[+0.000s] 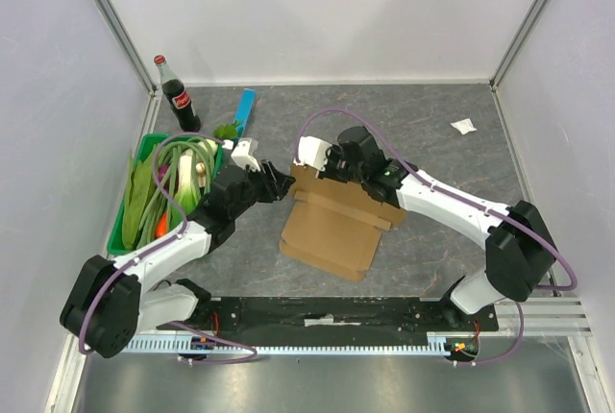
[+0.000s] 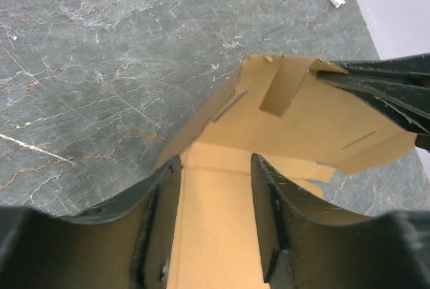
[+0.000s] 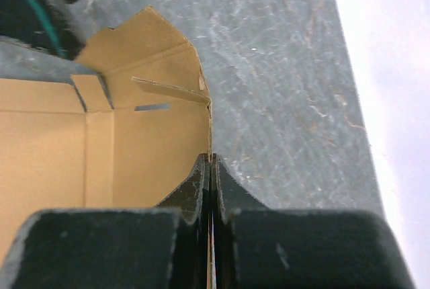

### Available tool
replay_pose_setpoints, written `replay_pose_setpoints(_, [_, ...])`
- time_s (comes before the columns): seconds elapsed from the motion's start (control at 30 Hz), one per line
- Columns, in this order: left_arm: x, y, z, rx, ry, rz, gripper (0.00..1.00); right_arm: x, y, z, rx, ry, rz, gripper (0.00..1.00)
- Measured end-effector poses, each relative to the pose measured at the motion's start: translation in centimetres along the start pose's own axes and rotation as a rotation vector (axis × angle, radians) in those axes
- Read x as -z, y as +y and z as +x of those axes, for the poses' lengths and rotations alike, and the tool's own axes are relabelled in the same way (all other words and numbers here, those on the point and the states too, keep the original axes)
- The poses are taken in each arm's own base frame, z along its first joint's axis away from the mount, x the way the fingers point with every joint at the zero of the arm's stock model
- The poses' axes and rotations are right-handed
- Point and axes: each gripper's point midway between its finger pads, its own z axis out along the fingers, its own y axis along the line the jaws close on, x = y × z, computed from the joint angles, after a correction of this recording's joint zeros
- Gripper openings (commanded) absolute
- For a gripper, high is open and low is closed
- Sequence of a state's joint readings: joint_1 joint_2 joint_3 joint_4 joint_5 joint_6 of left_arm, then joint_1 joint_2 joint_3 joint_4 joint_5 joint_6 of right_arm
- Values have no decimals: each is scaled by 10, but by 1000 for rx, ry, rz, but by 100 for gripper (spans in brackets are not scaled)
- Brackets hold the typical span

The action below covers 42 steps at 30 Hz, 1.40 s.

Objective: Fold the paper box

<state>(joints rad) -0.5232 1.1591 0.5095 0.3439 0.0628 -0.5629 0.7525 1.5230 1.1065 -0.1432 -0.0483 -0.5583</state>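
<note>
The paper box (image 1: 332, 230) is a brown cardboard blank lying mid-table, with its far end lifted. My right gripper (image 1: 327, 163) is at that far end. In the right wrist view it (image 3: 211, 161) is shut on the thin edge of an upright wall of the paper box (image 3: 148, 141). My left gripper (image 1: 279, 182) reaches in from the left. In the left wrist view its jaws (image 2: 216, 168) stand apart, with nothing in the gap.
A green basket (image 1: 123, 226) of leafy vegetables stands at the left edge. Behind it are a cola bottle (image 1: 179, 96) and a slim blue bar (image 1: 246, 110). A white paper scrap (image 1: 463, 126) lies at the far right. White walls enclose the table.
</note>
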Motion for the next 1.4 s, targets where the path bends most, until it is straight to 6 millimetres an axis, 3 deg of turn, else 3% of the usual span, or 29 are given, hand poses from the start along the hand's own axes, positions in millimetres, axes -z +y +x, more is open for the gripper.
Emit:
replay_pose_setpoints(0.07, [3,-3,-4,-3,-13,9,37,1,-10,-2,20,2,34,0])
replay_pose_setpoints(0.23, [8,-18,-14,-19,-9,61,45,2,-23,-9,65,-1,69,0])
replay_pose_setpoints(0.37, [7,-38,-38,-47,-42,113,45,0,-25,-11,95,-6,68,0])
replay_pose_setpoints(0.57, [-9,-49,-61,-122,-67,129,45,-6,-25,-14,115,-23,40,0])
replay_pose_setpoints(0.87, [-35,-41,-35,-221,26,111,42,-7,-26,-13,102,-44,6,0])
replay_pose_setpoints(1.03, [-44,-47,-40,-284,9,91,38,-8,-24,-14,100,-57,-11,0])
replay_pose_setpoints(1.23, [-55,-46,-42,-342,-9,31,18,-8,-22,-16,96,-64,-20,0])
replay_pose_setpoints(1.3, [-56,-45,-41,-362,-17,5,8,-8,-22,-16,77,-62,-21,17])
replay_pose_setpoints(1.33, [-56,-45,-42,-367,-22,-6,6,-8,-23,-17,63,-61,-15,44])
replay_pose_setpoints(1.4, [-56,-42,-44,-383,-38,-37,2,-6,-26,-18,1,-48,0,60])
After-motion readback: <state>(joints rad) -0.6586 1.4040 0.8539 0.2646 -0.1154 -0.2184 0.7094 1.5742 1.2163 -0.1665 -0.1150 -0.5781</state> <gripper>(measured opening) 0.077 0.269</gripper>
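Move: The left gripper, open and empty, goes for the left end of the box's raised far wall, its top edge about 3 cm ahead, 6 cm to the right and 2 cm higher. The flat near panel lies roughly 12 cm back, 9 cm right and 12 cm below; the vegetable basket is some 26 cm left, about level fore-and-aft and 10 cm down. From the right gripper, already pinching that edge, the left end is about 3 cm left at the same height and distance out. Keep the right gripper pinched on the wall's top edge and ease it about 2 cm forward and up. Meanwhile raise the left gripper, bring it forward and to the right, then lower it partway, ending about 5 cm forward, 5 cm right and 4 cm up, rolling its left side up and tipping it nose-up. Shut its fingers on the edge beside the right gripper, then open the right one partway to let go. ##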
